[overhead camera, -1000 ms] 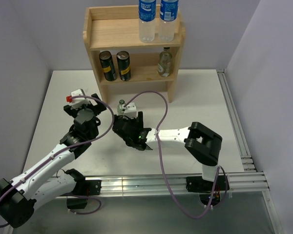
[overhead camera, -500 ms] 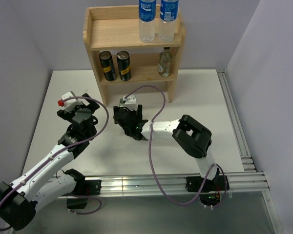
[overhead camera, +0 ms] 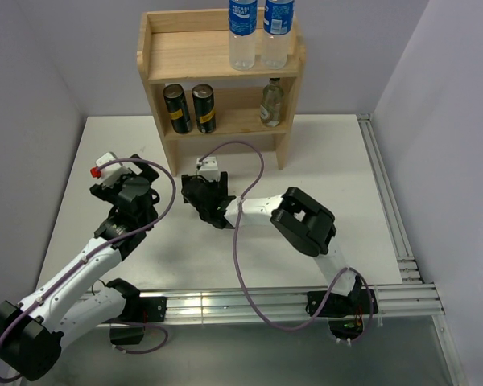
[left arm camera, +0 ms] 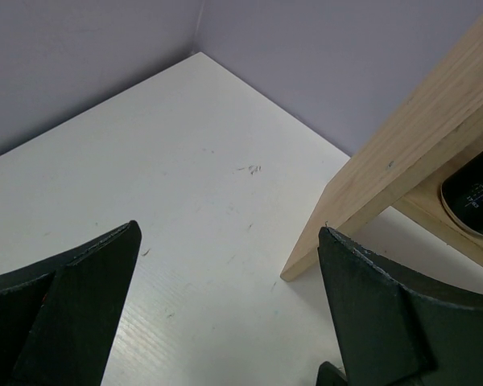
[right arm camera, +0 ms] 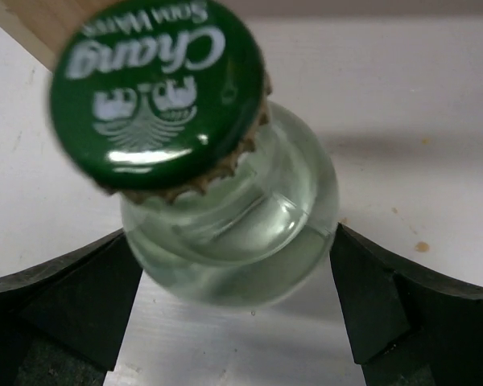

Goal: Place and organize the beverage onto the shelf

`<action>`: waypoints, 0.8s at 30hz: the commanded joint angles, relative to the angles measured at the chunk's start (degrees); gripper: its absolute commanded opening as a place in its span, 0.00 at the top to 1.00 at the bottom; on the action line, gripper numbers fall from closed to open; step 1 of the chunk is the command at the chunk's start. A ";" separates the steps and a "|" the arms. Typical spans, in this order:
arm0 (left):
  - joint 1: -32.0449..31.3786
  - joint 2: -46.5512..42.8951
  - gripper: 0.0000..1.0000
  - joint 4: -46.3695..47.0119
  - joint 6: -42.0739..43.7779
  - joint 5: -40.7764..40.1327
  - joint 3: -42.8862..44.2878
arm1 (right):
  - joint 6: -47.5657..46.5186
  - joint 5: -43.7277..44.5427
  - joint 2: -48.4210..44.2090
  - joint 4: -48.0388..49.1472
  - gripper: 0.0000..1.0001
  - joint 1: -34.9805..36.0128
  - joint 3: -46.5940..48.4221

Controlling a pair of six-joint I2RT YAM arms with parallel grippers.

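The wooden shelf (overhead camera: 185, 60) stands at the back of the table. Two blue-labelled plastic bottles (overhead camera: 260, 32) stand on its top tier. Two dark cans (overhead camera: 190, 108) and one glass bottle (overhead camera: 271, 103) stand on the lower tier. My right gripper (overhead camera: 203, 186) is in front of the shelf, open, with its fingers close on either side of a second clear glass bottle (right arm camera: 225, 233) with a green cap (right arm camera: 157, 96). That bottle is hidden under the wrist in the top view. My left gripper (overhead camera: 127, 178) is open and empty, left of the shelf's leg (left arm camera: 402, 153).
Purple cables (overhead camera: 249, 161) loop over the table between the arms and the shelf. Aluminium rails run along the right edge (overhead camera: 386, 201) and the near edge (overhead camera: 249, 301). Grey walls close in the back and sides. One can (left arm camera: 475, 193) shows in the left wrist view.
My right gripper has moved down and left toward the shelf, over the standing glass bottle, which now sits between its fingers. My left gripper has drawn back to the left.
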 commanded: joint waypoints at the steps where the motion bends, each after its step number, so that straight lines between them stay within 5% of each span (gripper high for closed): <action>1: 0.20 -0.18 0.01 0.46 -0.74 -0.47 0.21 | 0.16 0.41 2.29 2.05 0.01 -1.04 2.80; 8: 0.20 -0.35 0.01 0.20 -0.82 0.06 0.03 | -0.63 0.41 4.23 3.37 0.05 -2.80 3.59; 14: 0.20 -0.09 0.01 -0.16 -1.09 0.50 0.21 | 0.25 0.32 3.62 4.60 0.18 -3.15 2.45; 20: 0.29 -0.35 0.01 -0.25 -0.91 0.59 0.03 | 0.60 0.58 3.53 4.60 0.48 -3.15 2.19; 23: 0.29 -0.44 0.01 -0.16 -0.74 0.59 0.03 | 0.16 0.41 2.83 4.34 0.67 -3.24 1.92; 24: 0.29 -0.44 0.01 -0.07 -0.73 0.67 0.03 | -0.01 0.58 2.22 4.16 0.81 -3.15 1.84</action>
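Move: The green-capped soda bottle stands upright just in front of the right hand's open fingers, about 3 cm ahead and 1 cm to the right, its middle roughly level with them. The foot of the shelf's left leg is some 10 cm ahead, 9 cm left and 7 cm down. The nearer can on the lower shelf is about 16 cm ahead, 2 cm right and 15 cm up. From the left hand the bottle lies some 10 cm ahead, 18 cm right and 18 cm down. The right fingers close in from both sides and pinch the soda bottle's body, stopping about three-quarters open around it. To get there the hand eases forward about 2.5 cm, sinking some 2 cm early on and drifting 1 cm right, so the bottle comes between the pads; it then holds still with the wrist hardly turning. ##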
